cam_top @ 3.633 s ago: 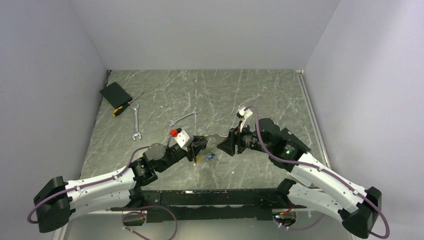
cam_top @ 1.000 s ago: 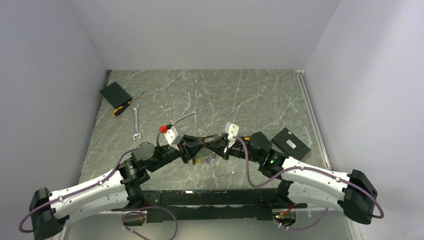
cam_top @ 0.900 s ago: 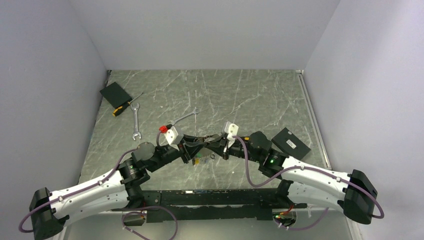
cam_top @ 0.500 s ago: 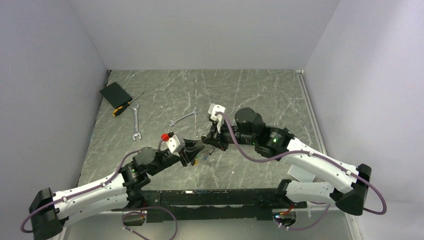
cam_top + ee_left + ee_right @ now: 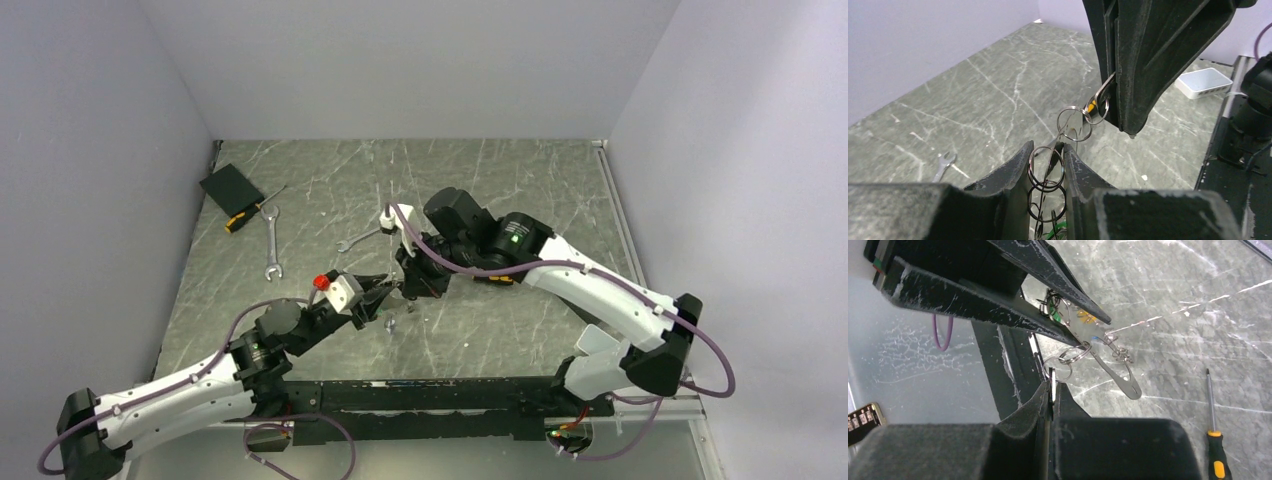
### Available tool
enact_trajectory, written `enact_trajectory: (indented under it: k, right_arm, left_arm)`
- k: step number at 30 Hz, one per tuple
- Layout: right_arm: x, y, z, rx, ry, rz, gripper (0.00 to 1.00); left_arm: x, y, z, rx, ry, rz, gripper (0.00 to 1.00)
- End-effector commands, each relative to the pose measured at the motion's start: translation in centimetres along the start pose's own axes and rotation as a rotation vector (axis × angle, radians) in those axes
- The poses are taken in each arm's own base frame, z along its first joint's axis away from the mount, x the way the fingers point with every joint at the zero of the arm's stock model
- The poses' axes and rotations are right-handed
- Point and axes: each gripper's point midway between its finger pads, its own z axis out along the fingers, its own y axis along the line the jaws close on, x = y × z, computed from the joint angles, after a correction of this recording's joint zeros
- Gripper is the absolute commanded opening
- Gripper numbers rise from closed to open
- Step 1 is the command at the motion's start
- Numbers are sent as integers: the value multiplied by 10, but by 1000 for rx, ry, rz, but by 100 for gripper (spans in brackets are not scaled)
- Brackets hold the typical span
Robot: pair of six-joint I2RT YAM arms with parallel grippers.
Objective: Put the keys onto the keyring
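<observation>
In the left wrist view my left gripper [image 5: 1048,147] is partly open around a small double-wire split ring [image 5: 1047,167], with a second ring [image 5: 1047,202] and a green key head [image 5: 1060,231] below it. A thin silver wire runs up through these rings; I cannot tell whether it is the keyring. Two more linked rings [image 5: 1075,122] lead up to my right gripper [image 5: 1053,385], which is shut on the last small ring [image 5: 1063,369]. The keys hang under the left fingers [image 5: 998,295], with green [image 5: 1054,315], yellow [image 5: 1084,316] and blue [image 5: 1094,338] heads. Both grippers [image 5: 400,290] meet mid-table.
Two silver wrenches [image 5: 272,245] [image 5: 365,235] lie left of centre. An orange-and-black screwdriver [image 5: 245,215] and a black box [image 5: 230,187] sit at the far left. A white box [image 5: 605,345] lies under the right arm. A second screwdriver [image 5: 1215,450] shows in the right wrist view.
The right arm has moved a little left and turned at the wrist, now reaching down over the left gripper. The left gripper has barely moved. The right jaws have closed.
</observation>
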Motion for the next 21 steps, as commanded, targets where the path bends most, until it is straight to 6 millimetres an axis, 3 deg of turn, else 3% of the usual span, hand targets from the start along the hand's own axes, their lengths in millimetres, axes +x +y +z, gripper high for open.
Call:
enact_trajectory:
  k: [1, 4, 5, 6, 8, 10, 13, 17, 21]
  right_arm:
    - [-17, -7, -11, 54, 19, 13, 0]
    - [-27, -25, -5, 125, 43, 10, 0]
    - [-30, -33, -1, 149, 55, 10, 0]
    - [-33, -40, 3, 166, 64, 14, 0]
    - [-45, -54, 12, 200, 73, 20, 0]
    - [-54, -70, 23, 232, 87, 24, 0]
    - [-66, -103, 34, 310, 113, 27, 0]
    - [-88, -173, 45, 458, 120, 70, 0]
    - [-141, -228, 30, 615, -60, 71, 0]
  left_arm:
    - [-26, 21, -8, -97, -40, 21, 40]
    - [-34, 32, -18, -155, -11, 12, 63]
    - [-35, 38, -23, -188, 8, 3, 87]
    - [-40, 46, -29, -234, 19, -13, 98]
    - [-49, 66, -47, -349, 48, -38, 99]
    - [-65, 77, -64, -398, 58, -38, 99]
    - [-73, 89, -86, -484, 71, -105, 99]
    - [-66, 94, -105, -517, 160, -99, 99]
    - [-52, 103, -118, -585, 220, -93, 99]
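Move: The left fingers hold the keyring, whose plate and bunch of keys hang with their middle some 4 cm below that hand and about 1 cm to its right. From the right hand, which pinches the small rings at the keyring's end, that middle is about 2 cm ahead, 3 cm left and 4 cm down. The small wrench lies about 24 cm ahead of the right hand and 8 cm left, the screwdriver about 15 cm ahead and 15 cm right, both some 22 cm down. The left fingers spread wide and let go of the keyring, and that hand draws off about 13 cm to the left and some 8 cm up, swinging roughly 25 degrees counter-clockwise. The right fingers keep their pinch on the small rings and carry the keyring forward about 20 cm, speeding up and bearing left, towards the small wrench, with the hand turning a little clockwise. ##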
